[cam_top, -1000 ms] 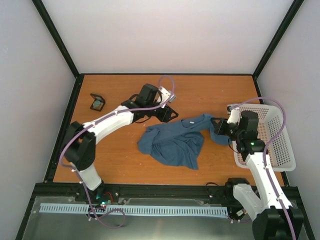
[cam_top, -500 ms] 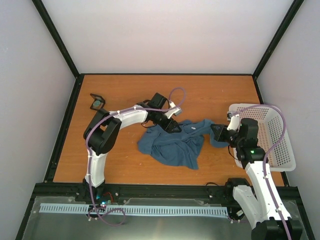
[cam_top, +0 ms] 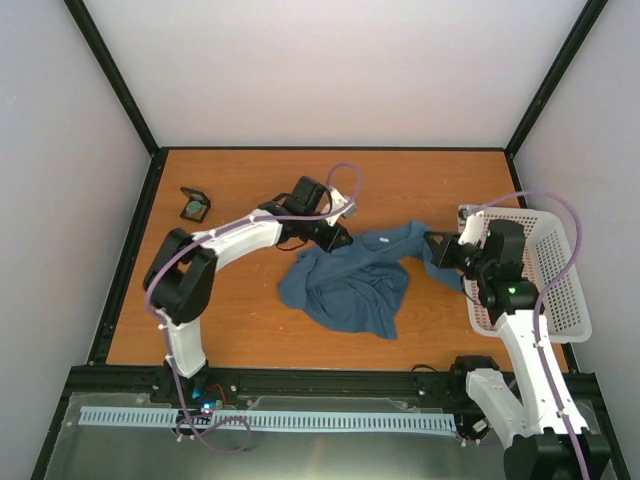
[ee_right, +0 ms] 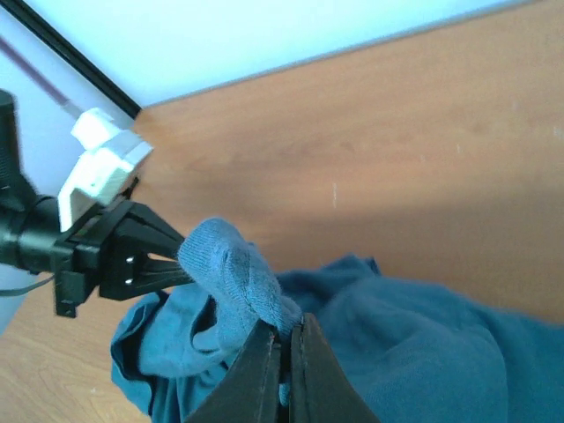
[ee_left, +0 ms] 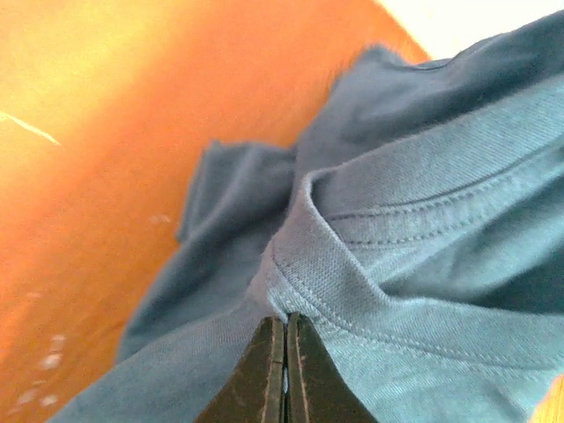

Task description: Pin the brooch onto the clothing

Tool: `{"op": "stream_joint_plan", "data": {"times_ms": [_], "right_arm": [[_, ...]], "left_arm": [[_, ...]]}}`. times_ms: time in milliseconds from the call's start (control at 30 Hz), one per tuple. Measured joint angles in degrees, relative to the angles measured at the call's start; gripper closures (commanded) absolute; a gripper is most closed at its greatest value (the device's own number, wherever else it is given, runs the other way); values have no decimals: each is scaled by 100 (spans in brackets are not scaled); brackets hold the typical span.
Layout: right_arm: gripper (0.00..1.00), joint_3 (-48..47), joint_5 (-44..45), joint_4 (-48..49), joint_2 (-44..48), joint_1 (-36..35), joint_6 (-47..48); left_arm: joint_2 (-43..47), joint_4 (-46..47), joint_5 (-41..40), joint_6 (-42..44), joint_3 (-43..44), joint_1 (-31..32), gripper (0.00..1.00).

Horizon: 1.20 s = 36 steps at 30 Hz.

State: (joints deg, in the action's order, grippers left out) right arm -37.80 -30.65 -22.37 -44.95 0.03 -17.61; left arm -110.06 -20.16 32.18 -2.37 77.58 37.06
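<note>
The dark teal-blue T-shirt (cam_top: pixel 345 285) lies crumpled in the middle of the table. My left gripper (cam_top: pixel 338 238) is at the shirt's far edge, shut on the stitched collar band (ee_left: pixel 352 264), with its tips (ee_left: pixel 286 319) pinching the fabric. My right gripper (cam_top: pixel 433 246) is shut on a fold of the shirt's right end (ee_right: pixel 238 273) and holds it raised off the table, its tips (ee_right: pixel 287 333) closed around the cloth. The brooch (cam_top: pixel 192 210), a tiny pale grey-green piece, sits in a small black holder (cam_top: pixel 196 197) at the far left, well apart from both grippers.
A white mesh basket (cam_top: pixel 560 290) stands at the right edge, just behind the right arm. The orange-brown table (cam_top: pixel 230 320) is bounded by black frame rails and white walls. The left arm's fingers (ee_right: pixel 132 256) show in the right wrist view, close to the raised fold.
My left gripper came down from beside the shirt onto its far edge, shut on the collar, and drew back a little. My right gripper stayed shut on the shirt's right end, shifting slightly.
</note>
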Motion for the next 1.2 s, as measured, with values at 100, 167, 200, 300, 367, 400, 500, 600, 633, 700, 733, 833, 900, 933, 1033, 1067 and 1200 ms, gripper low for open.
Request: {"op": "stream_joint_plan", "data": {"times_ms": [100,167,200,300,367,400,500,600,633,700,733,833,900,933,1033,1067,1200], "right_arm": [[97,-581,-66,-68,-201,0,151],[97,-1097,-160,-68,-393,0,289],[97,-1349,-214,-70,-494,0,352],[97,-2441,-509,-114,-940,0,562],[97,-3294,-761,-87,-1279,0,640],[97,-3657,-872,-52,-1405,0,667],[97,-4715,-1226,-13,-1722,0,726],[98,-5707,-1602,-48,-1976,0,734],[97,-6022,-1751,-42,-2039,-2,717],[97,-6522,-2096,76,-2085,-2,581],[97,-6640,-2236,168,-2070,-2,481],[97,-6841,-2715,732,-1965,-7,-103],[98,-6887,-2968,1220,-1934,-9,-621],[97,-6900,-3058,1440,-1923,-11,-852],[97,-6981,-3202,2011,-1917,-20,-1440],[97,-6996,-3206,2164,-1917,-22,-1606],[97,-6795,-2951,2387,-1923,-42,-1805]], "left_arm": [[846,59,-761,-96,-118,2,99],[1515,140,-1279,-118,-136,0,99],[1827,208,-1493,-118,-136,-4,99],[2608,201,-2059,-66,245,-2,99],[2721,4,-2426,22,1008,-2,99],[2730,-35,-2568,66,1333,-2,99],[2855,-166,-2828,236,2179,-2,99],[3250,-243,-2761,415,2516,0,99],[3405,-254,-2704,461,2570,0,99],[3766,-256,-2518,542,2660,0,99],[3954,-251,-2433,562,2695,2,99],[4503,-208,-2205,595,2750,22,99],[4774,-149,-2087,592,2776,31,99],[4881,-107,-2035,592,2782,35,99],[5082,15,-2041,592,2782,46,99],[5095,52,-2111,597,2791,52,99],[4706,188,-2883,726,2979,96,99]]}}
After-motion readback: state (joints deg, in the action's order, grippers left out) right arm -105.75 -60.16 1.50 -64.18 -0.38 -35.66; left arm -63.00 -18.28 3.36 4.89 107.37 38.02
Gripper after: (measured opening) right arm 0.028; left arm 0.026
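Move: The left hand, pinching the clothing a few centimetres above the table, has the heap's middle about 9 cm back and 5 cm below; the open brooch case lies some 37 cm to its left and 12 cm ahead. The right hand already holds its end up: the heap's middle is about 16 cm left, 6 cm back and 15 cm below. The white basket sits roughly 22 cm to that hand's right, level with it and about 12 cm lower. Fast and steeply upward together, both hands keep the clothing pinched in shut fingers, the left rising about 55 cm and the right about 45. Midway they swing back too; the left also goes some 20 cm left, drawing away from the right and spreading the fabric, while both wrists tip the fingers upward. ##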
